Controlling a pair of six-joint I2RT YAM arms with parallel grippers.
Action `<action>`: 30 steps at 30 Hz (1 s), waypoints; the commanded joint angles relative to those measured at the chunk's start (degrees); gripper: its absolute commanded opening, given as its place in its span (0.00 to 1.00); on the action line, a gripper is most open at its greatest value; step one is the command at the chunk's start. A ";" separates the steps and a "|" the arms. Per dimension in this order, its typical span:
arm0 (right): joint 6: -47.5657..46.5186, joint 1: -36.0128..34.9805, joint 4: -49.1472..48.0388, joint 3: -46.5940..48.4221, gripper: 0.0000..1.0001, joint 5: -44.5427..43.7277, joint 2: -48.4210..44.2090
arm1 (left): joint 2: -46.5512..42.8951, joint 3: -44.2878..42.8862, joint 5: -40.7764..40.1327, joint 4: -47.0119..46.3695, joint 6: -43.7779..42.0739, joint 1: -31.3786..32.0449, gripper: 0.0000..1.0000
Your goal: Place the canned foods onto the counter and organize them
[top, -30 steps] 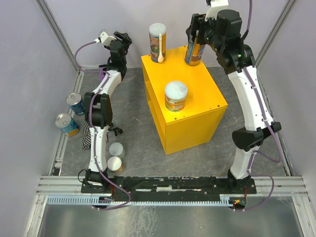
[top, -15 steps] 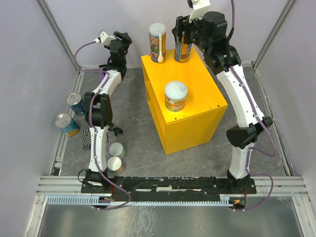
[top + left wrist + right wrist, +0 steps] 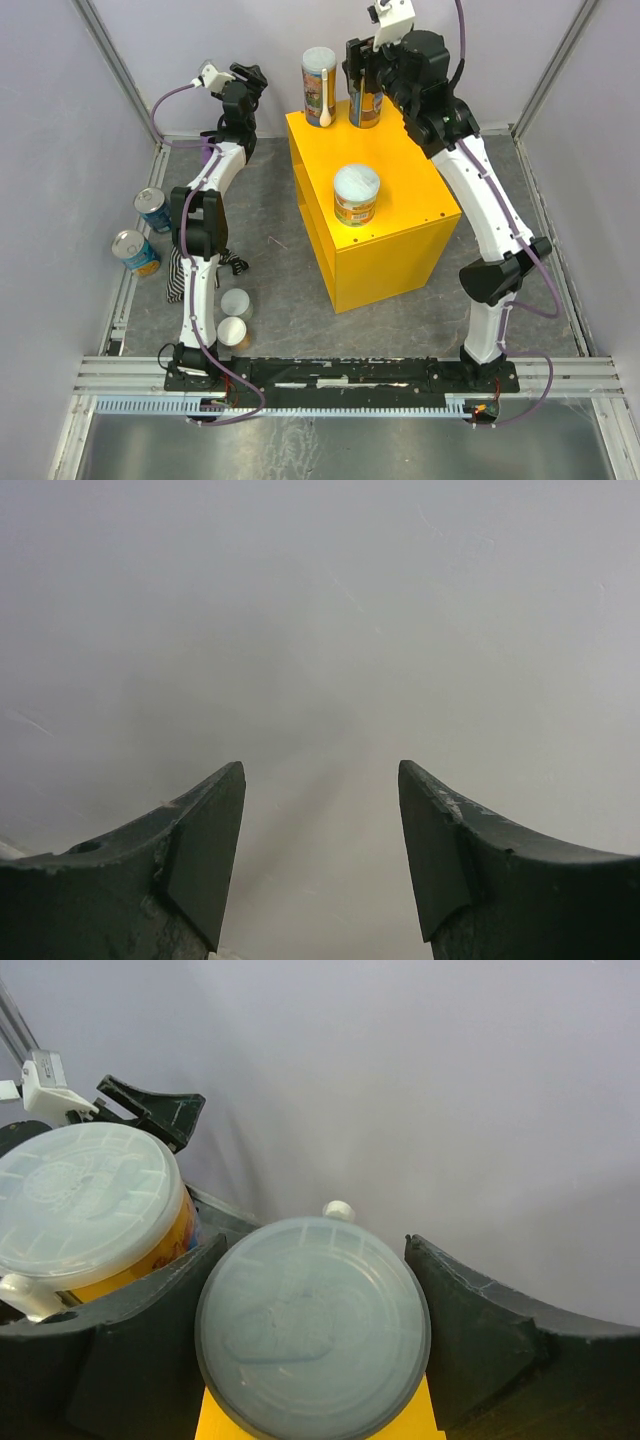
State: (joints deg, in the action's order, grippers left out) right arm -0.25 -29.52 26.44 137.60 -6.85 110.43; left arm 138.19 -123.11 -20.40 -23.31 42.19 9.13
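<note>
The yellow counter (image 3: 400, 230) stands mid-table. On its top are a short orange tub (image 3: 356, 195) and, at the back edge, a tall tube with a white spoon (image 3: 319, 85). Right beside that tube my right gripper (image 3: 365, 85) is opening around a second tall tube (image 3: 364, 110), upright at the counter's back. In the right wrist view its grey lid (image 3: 312, 1325) fills the gap of my right gripper (image 3: 312, 1245), with the neighbour's lid (image 3: 85, 1200) to the left. My left gripper (image 3: 247, 80) is raised at the back left, and in its wrist view the left gripper (image 3: 320, 770) is open, facing a bare wall.
Two blue-labelled tins (image 3: 152, 209) (image 3: 135, 252) lie by the left rail. Two small pale-lidded tubs (image 3: 237, 303) (image 3: 232, 332) stand near the left arm's base. A striped cloth (image 3: 175, 275) lies between them. Walls close in at the back and on both sides.
My right arm has carried the tall tube leftward along the counter's back edge, from the back right to beside the tube with the spoon. The left arm has not moved.
</note>
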 commanded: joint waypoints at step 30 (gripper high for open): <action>4.33 -1.63 -6.31 -23.88 0.99 -6.83 -28.62 | -24.70 20.01 -9.57 5.17 -4.66 2.84 0.71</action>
State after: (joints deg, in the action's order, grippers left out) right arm 1.93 -30.68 23.24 116.75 -11.38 86.89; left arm 124.57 -104.88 -26.65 -18.28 42.13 10.13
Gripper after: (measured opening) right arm 0.994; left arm 0.712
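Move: The tall can the right hand has just brought in stands on the yellow box, still between its fingers, its middle roughly 3 cm below the hand point. The can with the spoon stands about 10 cm to the left of it, level front to back; the short can is some 20 cm back and 2 cm left of the hand, about 6 cm below. From the empty left hand, the tall can lies roughly 25 cm right, 18 cm back and 18 cm higher. Backward, slowly at first and then faster, the right hand comes off the tall can as its fingers spread from around it to fully open, withdrawing about 10 cm while also drifting some 6 cm right and, after a tiny dip, rising 5 cm. Late on, the empty left hand also pulls back about 5 cm, sinking slightly and tipping its fingers down. ##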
